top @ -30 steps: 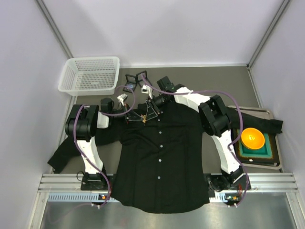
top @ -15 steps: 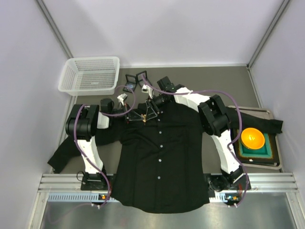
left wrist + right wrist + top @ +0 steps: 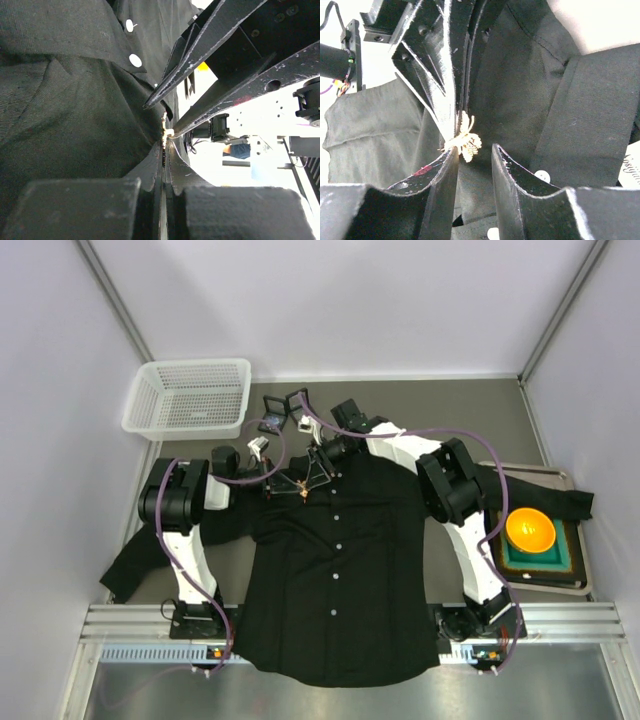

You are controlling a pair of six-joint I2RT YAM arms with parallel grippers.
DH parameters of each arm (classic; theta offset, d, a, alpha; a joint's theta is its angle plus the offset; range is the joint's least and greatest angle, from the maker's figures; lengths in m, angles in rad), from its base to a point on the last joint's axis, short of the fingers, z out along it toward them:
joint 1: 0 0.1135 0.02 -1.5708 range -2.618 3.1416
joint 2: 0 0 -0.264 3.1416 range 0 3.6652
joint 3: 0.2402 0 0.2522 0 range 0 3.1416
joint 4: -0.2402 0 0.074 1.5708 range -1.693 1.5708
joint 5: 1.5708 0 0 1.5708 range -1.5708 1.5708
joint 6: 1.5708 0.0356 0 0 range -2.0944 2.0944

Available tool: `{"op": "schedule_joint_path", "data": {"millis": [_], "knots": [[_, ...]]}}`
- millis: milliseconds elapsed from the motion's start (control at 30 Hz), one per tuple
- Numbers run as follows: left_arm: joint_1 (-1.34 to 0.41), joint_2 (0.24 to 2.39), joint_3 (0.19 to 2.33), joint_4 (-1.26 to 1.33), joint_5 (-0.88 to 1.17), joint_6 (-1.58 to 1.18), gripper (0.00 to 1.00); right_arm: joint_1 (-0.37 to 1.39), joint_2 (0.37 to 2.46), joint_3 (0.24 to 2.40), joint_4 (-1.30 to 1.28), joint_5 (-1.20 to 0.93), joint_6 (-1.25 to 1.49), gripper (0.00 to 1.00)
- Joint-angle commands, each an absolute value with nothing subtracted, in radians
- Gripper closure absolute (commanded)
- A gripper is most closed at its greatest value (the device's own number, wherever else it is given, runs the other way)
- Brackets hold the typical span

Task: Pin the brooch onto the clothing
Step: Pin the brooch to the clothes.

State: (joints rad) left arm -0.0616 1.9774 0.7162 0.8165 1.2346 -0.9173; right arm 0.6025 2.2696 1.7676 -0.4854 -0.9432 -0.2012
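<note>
The clothing, a black button-up shirt (image 3: 340, 580), lies flat on the table with its collar at the far end. Both grippers meet just left of the collar. My left gripper (image 3: 286, 483) (image 3: 165, 137) is shut on a small gold brooch (image 3: 299, 486) (image 3: 165, 131) at its fingertips, right against the shirt fabric (image 3: 75, 110). In the right wrist view the brooch (image 3: 466, 140) sits at the tip of my right gripper's left finger (image 3: 442, 175). The right gripper (image 3: 312, 474) (image 3: 475, 148) stands open, with the brooch and shirt cloth (image 3: 520, 100) showing in the gap.
A white mesh basket (image 3: 190, 397) stands at the back left. Small black frames (image 3: 275, 408) lie behind the collar. At the right a tray (image 3: 575, 575) holds an orange bowl (image 3: 530, 529), and the shirt's right sleeve (image 3: 560, 502) lies across it. A white tag (image 3: 632, 170) shows by the collar.
The right gripper's fingers have shifted slightly beside the brooch. The left gripper, the brooch and the shirt have stayed in place.
</note>
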Motion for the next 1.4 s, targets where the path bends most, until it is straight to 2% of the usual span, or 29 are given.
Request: {"op": "schedule_joint_path", "data": {"millis": [0,167,267,433,500,667,800,833,867,1067,1167,1200,1233,1300,1367], "knots": [[-0.064,1.996,0.735,0.888,1.269,-0.922,1.0,0.601,2.278,1.787,-0.44,-1.005,-0.225,0.68],[-0.063,2.002,0.738,0.897,1.269,-0.93,1.0,0.604,2.281,1.784,-0.44,-1.023,-0.233,0.74],[-0.063,2.008,0.733,0.937,1.27,-0.956,1.0,0.606,2.28,1.778,-0.439,-1.022,-0.238,0.75],[-0.063,2.036,0.719,1.098,1.282,-1.083,1.0,0.606,2.287,1.772,-0.44,-0.994,-0.241,0.62],[-0.063,2.048,0.709,1.179,1.287,-1.117,1.0,0.603,2.293,1.775,-0.44,-1.012,-0.23,0.62],[-0.063,2.075,0.698,1.288,1.29,-1.198,1.0,0.603,2.293,1.773,-0.437,-1.088,-0.221,0.76],[-0.063,2.08,0.698,1.276,1.284,-1.189,1.0,0.603,2.289,1.772,-0.437,-1.104,-0.225,0.85],[-0.063,2.079,0.699,1.272,1.282,-1.186,1.0,0.603,2.287,1.77,-0.436,-1.104,-0.232,0.97],[-0.063,2.08,0.699,1.269,1.281,-1.186,1.0,0.601,2.287,1.77,-0.436,-1.103,-0.233,1.0],[-0.063,2.068,0.699,1.183,1.264,-1.141,1.0,0.604,2.283,1.76,-0.436,-1.075,-0.244,1.0],[-0.061,2.03,0.703,1.034,1.247,-1.043,0.91,0.606,2.281,1.755,-0.436,-1.04,-0.252,1.0],[-0.061,2.014,0.704,0.988,1.24,-0.97,0.83,0.606,2.28,1.753,-0.436,-1.031,-0.255,1.0],[-0.058,1.982,0.709,0.871,1.23,-0.927,0.8,0.606,2.281,1.752,-0.436,-1.028,-0.255,1.0],[-0.057,1.941,0.715,0.742,1.198,-0.78,0.65,0.609,2.281,1.747,-0.434,-1.022,-0.259,1.0],[-0.048,1.881,0.739,0.531,1.157,-0.624,0.62,0.611,2.281,1.743,-0.434,-1.019,-0.264,1.0]]}}
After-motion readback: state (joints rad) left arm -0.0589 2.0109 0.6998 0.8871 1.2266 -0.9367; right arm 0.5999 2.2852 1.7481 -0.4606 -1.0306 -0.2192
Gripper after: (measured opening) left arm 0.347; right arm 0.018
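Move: The brooch is already pinched at the left fingertips, about 1 cm to that hand's right. From the right hand, whose parted pads face it, the brooch is some 1 cm back and 1 cm left, at the same height. Seen from the left hand, the nearest shirt button is level with it, roughly 7 cm to the right and 3 cm below; the right-hand black case stands about 18 cm straight ahead, 4 cm lower. Back by about 1 cm, the right hand eases its half-parted fingers, lifts slightly and shuts them on the brooch, then sinks about 1 cm while keeping its pinch. The left hand holds on, rising and rolling some 5 degrees; once the right grip is shut, it rolls back, sinks about 1.5 cm and opens its fingers a third, letting the brooch go. ##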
